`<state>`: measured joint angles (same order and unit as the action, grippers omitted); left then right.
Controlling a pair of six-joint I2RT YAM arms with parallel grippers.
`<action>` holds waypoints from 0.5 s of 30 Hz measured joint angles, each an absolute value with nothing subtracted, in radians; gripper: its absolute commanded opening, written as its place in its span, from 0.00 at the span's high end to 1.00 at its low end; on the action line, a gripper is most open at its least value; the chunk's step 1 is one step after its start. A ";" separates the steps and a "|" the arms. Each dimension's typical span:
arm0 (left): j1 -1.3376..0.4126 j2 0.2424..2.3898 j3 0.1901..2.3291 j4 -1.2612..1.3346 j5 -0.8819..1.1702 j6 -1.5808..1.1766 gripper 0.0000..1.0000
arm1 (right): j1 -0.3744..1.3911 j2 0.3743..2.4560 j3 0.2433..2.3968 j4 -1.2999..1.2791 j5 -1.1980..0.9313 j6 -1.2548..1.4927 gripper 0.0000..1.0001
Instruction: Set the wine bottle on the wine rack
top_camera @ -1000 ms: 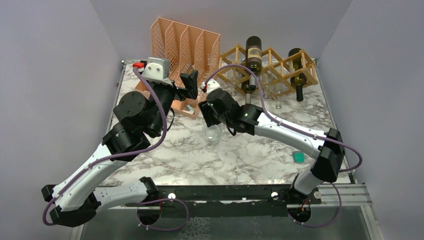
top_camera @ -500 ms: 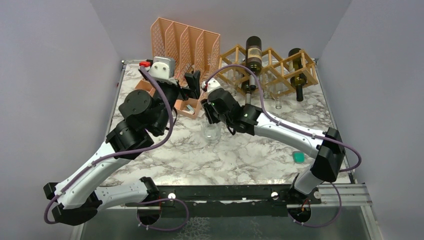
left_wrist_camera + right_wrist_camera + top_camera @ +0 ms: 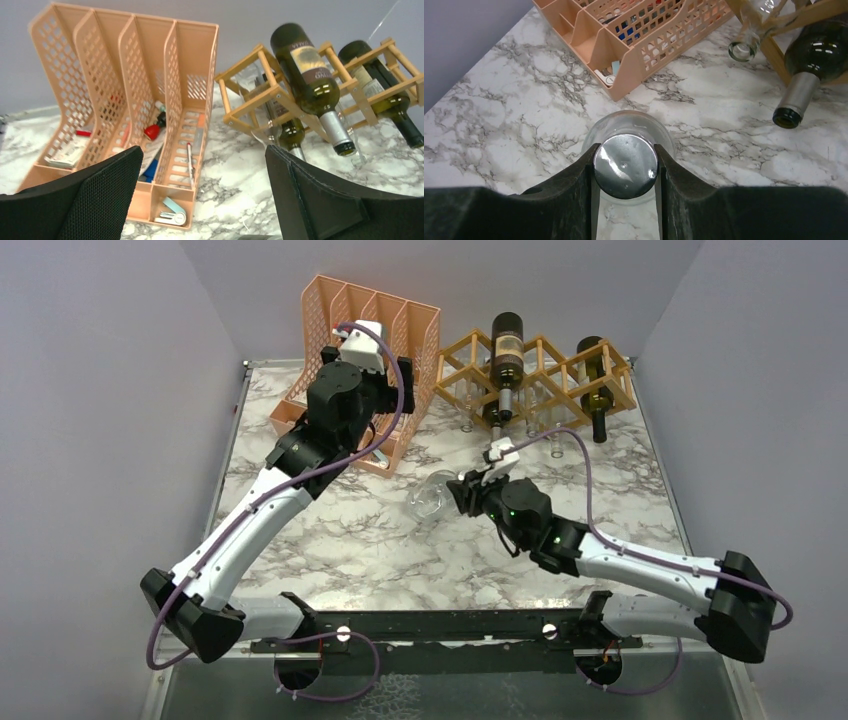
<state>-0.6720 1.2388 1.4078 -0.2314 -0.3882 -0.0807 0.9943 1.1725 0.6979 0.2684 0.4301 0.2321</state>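
The wine bottle [image 3: 428,495] is clear glass with a silver cap [image 3: 625,162] and sits on the marble table near its middle. My right gripper [image 3: 463,492] is shut on its capped neck. In the right wrist view both fingers [image 3: 574,185] press the cap's sides, with my right gripper [image 3: 625,175] looking down the bottle's length. The wine rack [image 3: 545,365] of light wooden slats stands at the back right [image 3: 250,100]. My left gripper [image 3: 395,390] hangs open and empty above the table [image 3: 205,200], in front of the organiser.
Three dark bottles [image 3: 507,355] [image 3: 597,390] lie in the rack, necks pointing forward, and a clear bottle neck [image 3: 741,47] sticks out below it. A peach mesh file organiser [image 3: 365,325] holding pens and small items stands at the back left. Grey walls close in both sides.
My right gripper has shut on the clear bottle's cap and that arm has swung toward the near right. The left arm has lowered and moved back toward the organiser, still open.
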 measured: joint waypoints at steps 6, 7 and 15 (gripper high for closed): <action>-0.567 1.265 1.320 -0.226 -0.185 -0.192 0.01 | 0.993 1.046 0.618 0.204 0.414 0.304 0.99; -0.557 1.267 1.302 -0.226 -0.162 -0.203 0.01 | 0.993 1.034 0.619 0.178 0.404 0.316 0.99; -0.479 1.414 1.203 -0.215 0.113 -0.267 0.02 | 0.987 1.019 0.746 -0.183 0.256 0.347 0.99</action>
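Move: The clear glass bottle is already pinched by its cap in the right gripper; its round body lies about 5 cm ahead, 5 cm left and 8 cm below that hand. From the open left gripper the body is some 14 cm right, 6 cm back and 27 cm below. The peach organizer is about 16 cm ahead and 12 cm left of the left hand, low down; the wine rack is roughly 25 cm ahead and 18 cm right of the right hand. Bring the left gripper steeply down about 16 cm towards the body of the clear glass bottle, fingers wide open, tipping them down some 25 degrees and turning a little clockwise. Meanwhile keep the right gripper's pinch on the cap and draw that hand back about 5 cm, slightly down and right, its fingers dipping. ##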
